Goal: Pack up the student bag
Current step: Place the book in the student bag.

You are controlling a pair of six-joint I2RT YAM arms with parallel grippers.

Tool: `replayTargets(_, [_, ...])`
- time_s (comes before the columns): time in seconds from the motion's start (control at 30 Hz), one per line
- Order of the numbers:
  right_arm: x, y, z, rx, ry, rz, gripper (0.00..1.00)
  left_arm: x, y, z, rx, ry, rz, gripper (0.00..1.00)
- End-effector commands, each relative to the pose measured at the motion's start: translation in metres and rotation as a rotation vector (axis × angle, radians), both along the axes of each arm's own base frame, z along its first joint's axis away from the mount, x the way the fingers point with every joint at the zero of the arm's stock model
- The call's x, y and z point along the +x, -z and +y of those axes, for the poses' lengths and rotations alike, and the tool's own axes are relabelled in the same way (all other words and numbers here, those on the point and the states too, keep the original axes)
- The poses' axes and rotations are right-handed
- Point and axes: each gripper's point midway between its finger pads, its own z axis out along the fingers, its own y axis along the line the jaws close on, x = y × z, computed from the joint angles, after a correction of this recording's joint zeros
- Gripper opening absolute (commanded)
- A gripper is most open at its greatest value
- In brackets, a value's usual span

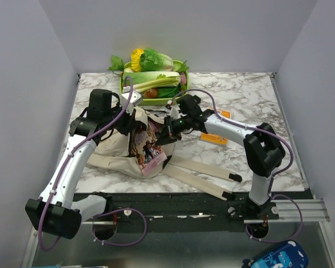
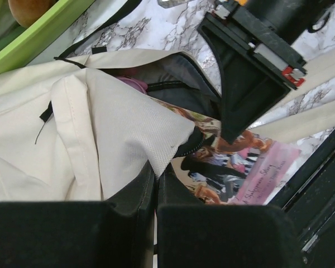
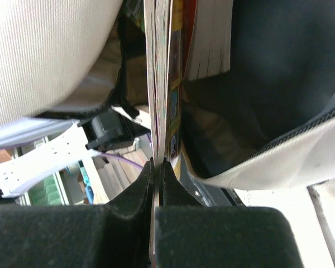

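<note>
The beige student bag [image 1: 114, 152] lies left of centre with its zip mouth open, and its dark lining [image 2: 181, 84] shows. My left gripper [image 2: 156, 167] is shut on the edge of the bag's canvas flap [image 2: 128, 120], holding it up at the mouth [image 1: 137, 124]. A thin book with a pink illustrated cover [image 1: 149, 148] stands part way in the opening. My right gripper [image 3: 157, 162] is shut on that book's edge [image 3: 166, 84], with the bag's dark inside [image 3: 279, 78] to its right. The right gripper [image 1: 166, 132] sits at the bag's open mouth.
A green tray [image 1: 124, 88] of vegetables stands at the back, close behind the bag. An orange flat object [image 1: 214, 139] lies under my right forearm. The bag's long beige straps [image 1: 204, 169] trail right toward the table's front edge.
</note>
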Motion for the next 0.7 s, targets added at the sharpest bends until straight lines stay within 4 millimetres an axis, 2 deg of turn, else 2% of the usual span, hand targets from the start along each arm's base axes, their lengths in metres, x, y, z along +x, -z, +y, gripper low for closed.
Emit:
replayTargets(0.0, [0.034,-0.003,0.030,0.027,0.066,-0.010,0.01,-0.003,-0.019,-0.019,-0.066,0.085,-0.046,0.00])
replayTargets(0.03, [0.030,0.008,0.038,0.041,0.028,0.058,0.01,-0.004,-0.020,-0.020,-0.064,0.083,-0.047,0.00])
replayTargets(0.13, [0.021,0.014,0.055,0.057,-0.030,0.131,0.01,-0.001,-0.026,-0.015,-0.051,0.052,-0.071,0.00])
replayTargets(0.27, [0.004,0.034,0.046,0.009,-0.034,0.176,0.01,0.000,-0.026,-0.014,-0.047,0.045,-0.076,0.00])
replayTargets(0.4, [0.011,0.048,0.043,-0.018,0.048,0.161,0.01,-0.001,-0.023,-0.019,-0.063,0.066,-0.056,0.00])
replayTargets(0.5, [0.030,0.038,0.052,-0.007,0.096,0.127,0.01,-0.003,-0.026,-0.019,-0.068,0.072,-0.057,0.00])
replayTargets(0.57, [0.055,0.035,0.051,-0.019,0.182,0.078,0.01,-0.004,-0.028,-0.020,-0.065,0.082,-0.059,0.00])
replayTargets(0.6, [0.068,0.024,0.053,-0.002,0.209,0.055,0.01,-0.006,-0.028,-0.019,-0.062,0.085,-0.058,0.00])
replayTargets(0.67, [0.096,0.016,0.049,0.001,0.292,0.008,0.01,-0.007,-0.027,-0.019,-0.057,0.089,-0.060,0.00])
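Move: Just left of the right hand, which grips the book by its edge, opens the student bag's mouth: its middle is about 5 cm left, 1 cm forward and 6 cm below. The orange book lies some 24 cm to that hand's right and 7 cm ahead; the vegetable basket is about 24 cm straight ahead, both lower. From the left hand, pinching the bag's rim, the mouth is roughly 3 cm right, 3 cm back and 10 cm down. Feeding the already half-entered book into the bag's mouth, the right hand pushes left and forward about 5 cm, then sinks some 3 to 4 cm, easing back slightly before a last short shove forward. Its fingers keep their pinch on the book's edge and tip about 10 degrees. The left hand keeps hold of the rim, yielding only a centimetre back. ##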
